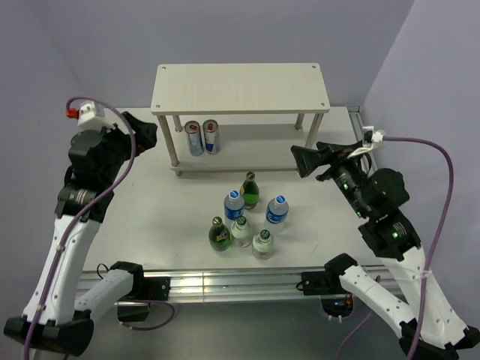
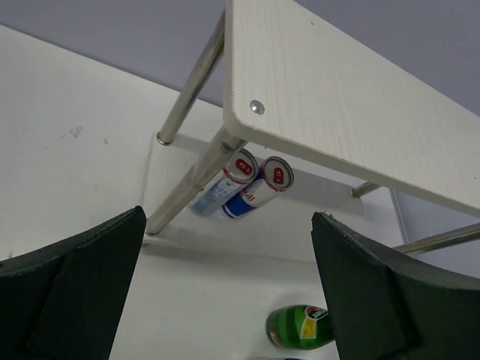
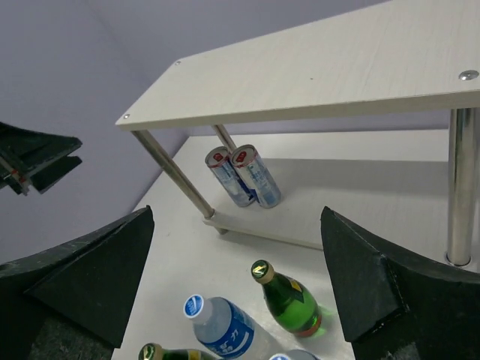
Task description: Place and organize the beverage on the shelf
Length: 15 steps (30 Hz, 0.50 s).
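Observation:
The pale wood shelf [image 1: 240, 87] stands at the back of the table. Two slim cans [image 1: 203, 138] stand side by side on its lower board, at the left; they also show in the left wrist view [image 2: 251, 184] and the right wrist view [image 3: 244, 175]. Several bottles cluster in front: a green one [image 1: 250, 190], two blue-label water bottles [image 1: 235, 205] [image 1: 277, 211], another green one [image 1: 219, 234] and two clear ones [image 1: 262, 244]. My left gripper [image 1: 148, 136] is open and empty left of the shelf. My right gripper [image 1: 304, 159] is open and empty, right of the bottles.
A purple cable runs along each arm. The table's right edge [image 1: 356, 120] lies close behind the right arm. The shelf's slim metal legs [image 3: 461, 184] stand near both grippers. Grey walls close in behind and on both sides.

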Each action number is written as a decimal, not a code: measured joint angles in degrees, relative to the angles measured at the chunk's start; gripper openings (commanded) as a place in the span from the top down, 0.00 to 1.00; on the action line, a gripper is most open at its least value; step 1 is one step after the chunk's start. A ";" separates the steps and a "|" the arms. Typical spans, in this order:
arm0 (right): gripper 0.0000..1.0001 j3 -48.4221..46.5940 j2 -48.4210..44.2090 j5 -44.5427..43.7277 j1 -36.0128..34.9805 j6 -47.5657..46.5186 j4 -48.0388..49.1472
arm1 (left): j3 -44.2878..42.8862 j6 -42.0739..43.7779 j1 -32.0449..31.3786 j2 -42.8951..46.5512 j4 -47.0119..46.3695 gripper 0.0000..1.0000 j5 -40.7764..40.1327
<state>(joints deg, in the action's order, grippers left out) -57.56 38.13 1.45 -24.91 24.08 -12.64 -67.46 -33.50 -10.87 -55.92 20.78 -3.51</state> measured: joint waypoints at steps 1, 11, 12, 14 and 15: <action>0.00 -0.31 -0.85 -1.40 -1.11 -0.57 -0.92 | 0.61 0.85 0.00 2.29 0.74 0.01 -0.96; 0.01 6.43 -6.40 -23.02 -17.99 -1.95 -8.70 | 12.55 5.22 -1.81 10.73 3.30 0.02 -0.15; 0.01 6.99 -5.16 -28.28 -21.90 -0.76 -10.60 | 13.20 5.35 -1.90 10.14 3.93 0.02 0.11; 0.01 7.08 -0.81 -41.57 -32.26 3.76 -16.00 | 14.49 5.40 -2.03 9.29 4.39 0.03 0.48; 0.01 6.99 1.51 -46.12 -35.56 6.14 -18.43 | 14.84 5.42 -2.05 9.18 4.61 0.03 0.52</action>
<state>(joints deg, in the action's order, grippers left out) -50.57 39.64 -44.66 -60.47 30.22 -31.07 -52.62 -28.08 -12.93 -46.74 25.39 -2.98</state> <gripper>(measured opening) 0.988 0.972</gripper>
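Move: The right water bottle stands almost below the right hand: about 2 cm ahead, 2 cm to its left, 30 cm down. The rear green bottle is some 10 cm ahead and 11 cm left of that hand, the left water bottle 4 cm ahead and 16 cm left, the nearest clear bottle 10 cm back and 6 cm left. From the left hand, the front green bottle lies about 18 cm back, 16 cm right, 27 cm down; the left water bottle 7 cm back, 20 cm right. Down towards the right water bottle goes the right hand, touching nothing yet: it eases back about 3 cm, then sinks some 12 cm, fingers wide open, tipping down, turning clockwise and dipping its left side. The left hand, also empty and open, backs off about 4 cm, then sinks towards the bottles' level, tilting slightly down. ##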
